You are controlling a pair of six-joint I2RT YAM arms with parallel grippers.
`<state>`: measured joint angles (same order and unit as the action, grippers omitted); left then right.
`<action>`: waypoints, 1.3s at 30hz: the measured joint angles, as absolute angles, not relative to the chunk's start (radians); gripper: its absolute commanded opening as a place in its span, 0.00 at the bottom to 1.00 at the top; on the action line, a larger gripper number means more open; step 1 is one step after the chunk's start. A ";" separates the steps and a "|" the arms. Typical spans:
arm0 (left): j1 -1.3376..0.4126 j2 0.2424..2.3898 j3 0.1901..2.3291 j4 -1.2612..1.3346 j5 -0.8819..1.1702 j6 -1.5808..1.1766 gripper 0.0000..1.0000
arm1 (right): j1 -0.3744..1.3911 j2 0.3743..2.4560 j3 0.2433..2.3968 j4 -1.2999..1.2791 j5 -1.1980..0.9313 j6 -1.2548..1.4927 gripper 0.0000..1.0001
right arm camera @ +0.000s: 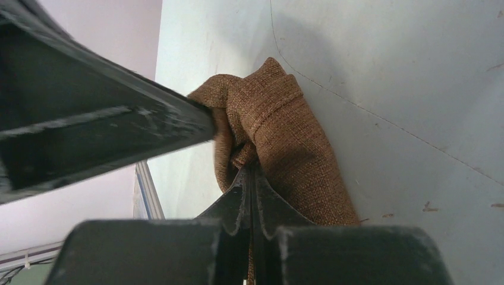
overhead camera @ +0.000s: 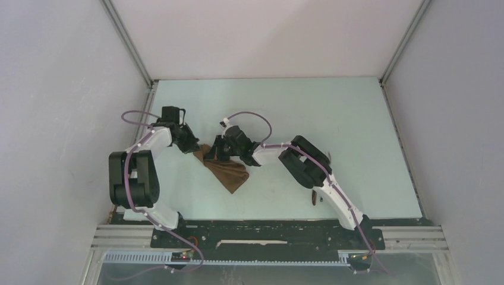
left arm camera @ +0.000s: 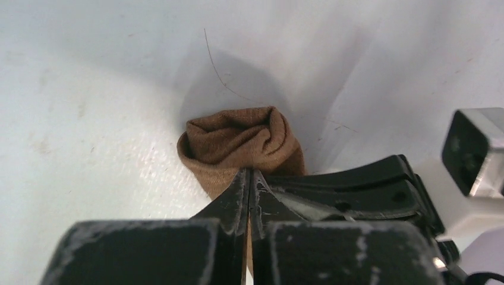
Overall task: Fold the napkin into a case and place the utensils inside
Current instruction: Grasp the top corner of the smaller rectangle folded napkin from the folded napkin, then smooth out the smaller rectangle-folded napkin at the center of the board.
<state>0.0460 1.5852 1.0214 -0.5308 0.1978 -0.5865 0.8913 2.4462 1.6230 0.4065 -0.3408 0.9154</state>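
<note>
The brown napkin (overhead camera: 229, 173) lies bunched and folded narrow on the table, its upper end lifted between both grippers. My left gripper (overhead camera: 194, 146) is shut, pinching the upper left edge of the napkin (left arm camera: 238, 142); cloth shows between its jaws (left arm camera: 249, 173). My right gripper (overhead camera: 221, 149) is shut on the cloth close beside it, its tips (right arm camera: 251, 170) biting a fold of the napkin (right arm camera: 285, 136). The utensils (overhead camera: 314, 197) lie by the right arm's forearm, mostly hidden; only a brown handle end and a dark sliver show.
The right gripper's black fingers (left arm camera: 362, 184) cross close to the left jaws. The left gripper's finger (right arm camera: 107, 124) fills the upper left of the right wrist view. The enclosure walls and the left metal rail (overhead camera: 128, 41) border the pale table (overhead camera: 333, 119).
</note>
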 measured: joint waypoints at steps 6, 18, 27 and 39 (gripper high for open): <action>0.044 1.658 1.000 -0.481 0.245 -0.595 0.00 | 0.891 2.446 1.623 0.406 -0.340 0.915 0.00; 0.045 1.719 0.987 -0.423 0.285 -0.605 0.00 | 0.893 2.413 1.637 0.303 -0.334 0.831 0.08; 0.045 1.719 0.988 -0.424 0.284 -0.604 0.00 | 0.876 2.276 1.681 -0.065 -0.415 0.557 0.57; 0.045 1.720 0.992 -0.430 0.284 -0.603 0.00 | 0.894 2.020 1.698 -0.533 -0.337 -0.149 0.97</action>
<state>0.0452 1.7195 0.9916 -0.4301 0.2844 -0.6029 0.8944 2.0197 1.6978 -0.5335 -0.3370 -0.1490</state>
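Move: Barely 2 cm to the right of the left hand and some 4 cm below it is the napkin's bunched end, with the napkin's near corner about 13 cm right and 17 cm back. The right fingers still pinch the napkin beside that end, which pokes out about 2 cm ahead and 3 cm left of them. From the right hand, the rounded right corner lies about 14 cm right and 6 cm back, the near corner some 8 cm right and 13 cm back. Sinking about 4 cm with fingers shut, the left hand presses its tips down on the bunched end and stays there. Only then does the right hand open wide, let go of the napkin and draw off to the right, some 11 cm, rising about 9 cm and drifting back towards the rounded right corner, its wrist turning about 50 degrees so the fingers point more steeply down. ##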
